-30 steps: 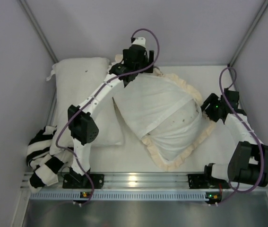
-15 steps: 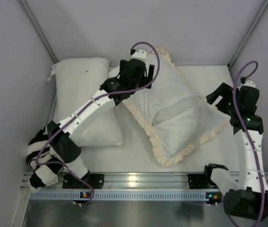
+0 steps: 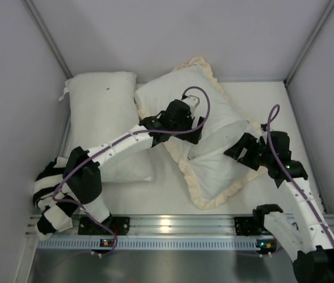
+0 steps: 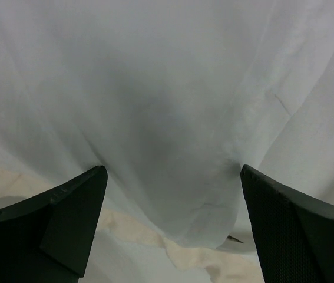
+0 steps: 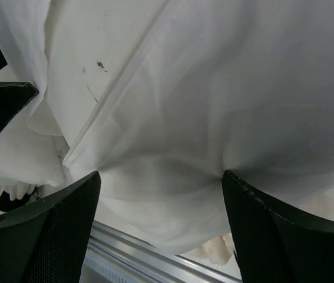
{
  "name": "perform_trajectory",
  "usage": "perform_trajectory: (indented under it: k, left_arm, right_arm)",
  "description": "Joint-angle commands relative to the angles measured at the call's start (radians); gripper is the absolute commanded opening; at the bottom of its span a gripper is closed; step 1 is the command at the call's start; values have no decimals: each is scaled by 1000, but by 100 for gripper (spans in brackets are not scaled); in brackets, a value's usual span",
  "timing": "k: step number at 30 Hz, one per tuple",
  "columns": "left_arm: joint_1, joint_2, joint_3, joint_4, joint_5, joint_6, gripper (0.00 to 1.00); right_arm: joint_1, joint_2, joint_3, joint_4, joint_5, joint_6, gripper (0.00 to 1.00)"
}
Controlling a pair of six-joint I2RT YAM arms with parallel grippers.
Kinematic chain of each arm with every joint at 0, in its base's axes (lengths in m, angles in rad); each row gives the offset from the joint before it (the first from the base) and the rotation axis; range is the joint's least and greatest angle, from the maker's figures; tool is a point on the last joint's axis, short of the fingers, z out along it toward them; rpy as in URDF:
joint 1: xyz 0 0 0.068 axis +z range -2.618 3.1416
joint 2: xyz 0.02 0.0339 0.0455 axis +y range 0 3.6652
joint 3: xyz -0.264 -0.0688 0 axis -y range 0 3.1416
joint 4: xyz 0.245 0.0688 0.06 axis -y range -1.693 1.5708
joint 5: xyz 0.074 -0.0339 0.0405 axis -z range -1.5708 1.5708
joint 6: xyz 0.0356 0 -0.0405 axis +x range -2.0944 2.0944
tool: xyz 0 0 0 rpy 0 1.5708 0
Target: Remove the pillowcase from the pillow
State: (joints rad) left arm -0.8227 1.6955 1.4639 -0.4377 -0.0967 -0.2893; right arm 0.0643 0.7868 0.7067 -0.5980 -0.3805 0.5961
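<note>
The pillowcase (image 3: 222,171) lies stuffed in the middle of the table, cream-white face up, with ruffled cream trim (image 3: 199,197) round its edge. The pillow is inside it and shows through the case's opening. My left gripper (image 3: 185,125) is open and held just above the case's middle; in the left wrist view (image 4: 171,171) white cloth shows between the fingers. My right gripper (image 3: 243,152) is open above the case's right side; in the right wrist view (image 5: 161,174) a cloth fold sits between the fingers, with tiny dark specks (image 5: 99,65) nearby.
A second bare white pillow (image 3: 99,118) with one dark speck lies at the left, touching the case. A black-and-white striped cloth (image 3: 52,197) hangs at the near left corner. The metal rail (image 3: 167,224) runs along the near edge. Walls close in left, back and right.
The case still lies on the table, shifted a little. My left gripper came from the back edge down over its middle. My right gripper swung out, then in over its right side.
</note>
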Motion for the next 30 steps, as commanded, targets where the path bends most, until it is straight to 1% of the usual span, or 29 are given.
perform_trajectory:
  k: [1,4,6,8,9,10,11,12,13,14,15,17,18,19,22,25,26,27,29,30]
  left_arm:
    - [4,1,-60,134,173,7,99]
    - [-1,21,-71,151,204,7,99]
    - [-3,47,-70,151,210,10,99]
    - [-6,70,-70,152,244,9,91]
    - [-7,101,-65,154,255,7,86]
    - [-12,116,-63,155,264,6,78]
    - [-15,133,-60,155,284,4,61]
    - [-19,156,-60,162,291,-1,55]
    - [-24,165,-69,171,298,-4,50]
    - [-27,171,-76,181,313,-11,38]
    - [-30,180,-94,213,331,-30,31]
    - [-35,181,-114,249,356,-43,13]
    - [-38,178,-126,261,353,-63,0]
    - [-39,176,-131,277,354,-70,0]
    - [-47,167,-131,304,394,-89,0]
    - [-50,144,-139,332,414,-122,0]
    - [-52,138,-142,347,408,-141,0]
    - [-52,129,-142,350,397,-149,0]
    - [-52,125,-134,356,379,-171,0]
    - [-52,128,-126,359,379,-178,0]
  right_arm:
    - [68,0,-61,121,28,91,79]
    - [74,69,-90,208,6,103,79]
    - [72,126,-90,251,47,102,79]
    - [69,178,-55,268,116,77,79]
    - [68,246,-3,276,135,61,79]
    - [65,287,31,276,150,41,79]
    - [48,330,65,274,158,3,79]
    - [37,406,101,273,149,-11,79]
    - [22,437,164,274,137,-22,79]
    - [-1,468,193,276,121,-34,79]
    - [-9,521,261,274,117,-41,79]
    - [-26,557,322,274,121,-53,79]
    - [-26,583,353,273,133,-58,79]
    - [-26,597,411,273,141,-64,79]
    - [-29,658,517,267,126,-82,79]
    - [-18,655,569,189,106,-84,77]
    - [3,629,557,158,142,-84,77]
    - [15,559,539,147,169,-84,77]
    - [67,476,464,126,262,-53,77]
    - [86,403,411,110,278,-38,78]
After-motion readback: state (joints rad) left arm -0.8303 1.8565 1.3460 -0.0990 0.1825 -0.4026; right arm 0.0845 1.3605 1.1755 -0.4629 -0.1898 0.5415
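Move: The folded hem at the pillowcase's opening, where the left fingers will pinch, lies about 6 cm to the left hand's right, 1 cm back and 7 cm below. The case's ruffled near corner is roughly 25 cm back and 6 cm right of that hand, 14 cm down. From the open right hand, the opening's far end lies some 12 cm ahead, 4 cm right and 8 cm below; the case's ruffled right edge is level with it, 8 cm right and 10 cm below. The left fingers pinch a fold of white cloth by the pillowcase's opening: that hand sinks and goes right about 7 cm, shuts fully, then keeps hold while easing another 2 cm right. The right hand, still open and empty, first dips about 5 cm, then sweeps roughly 15 cm forward along the opening, rising over the case's far part and just starting back at the end. ##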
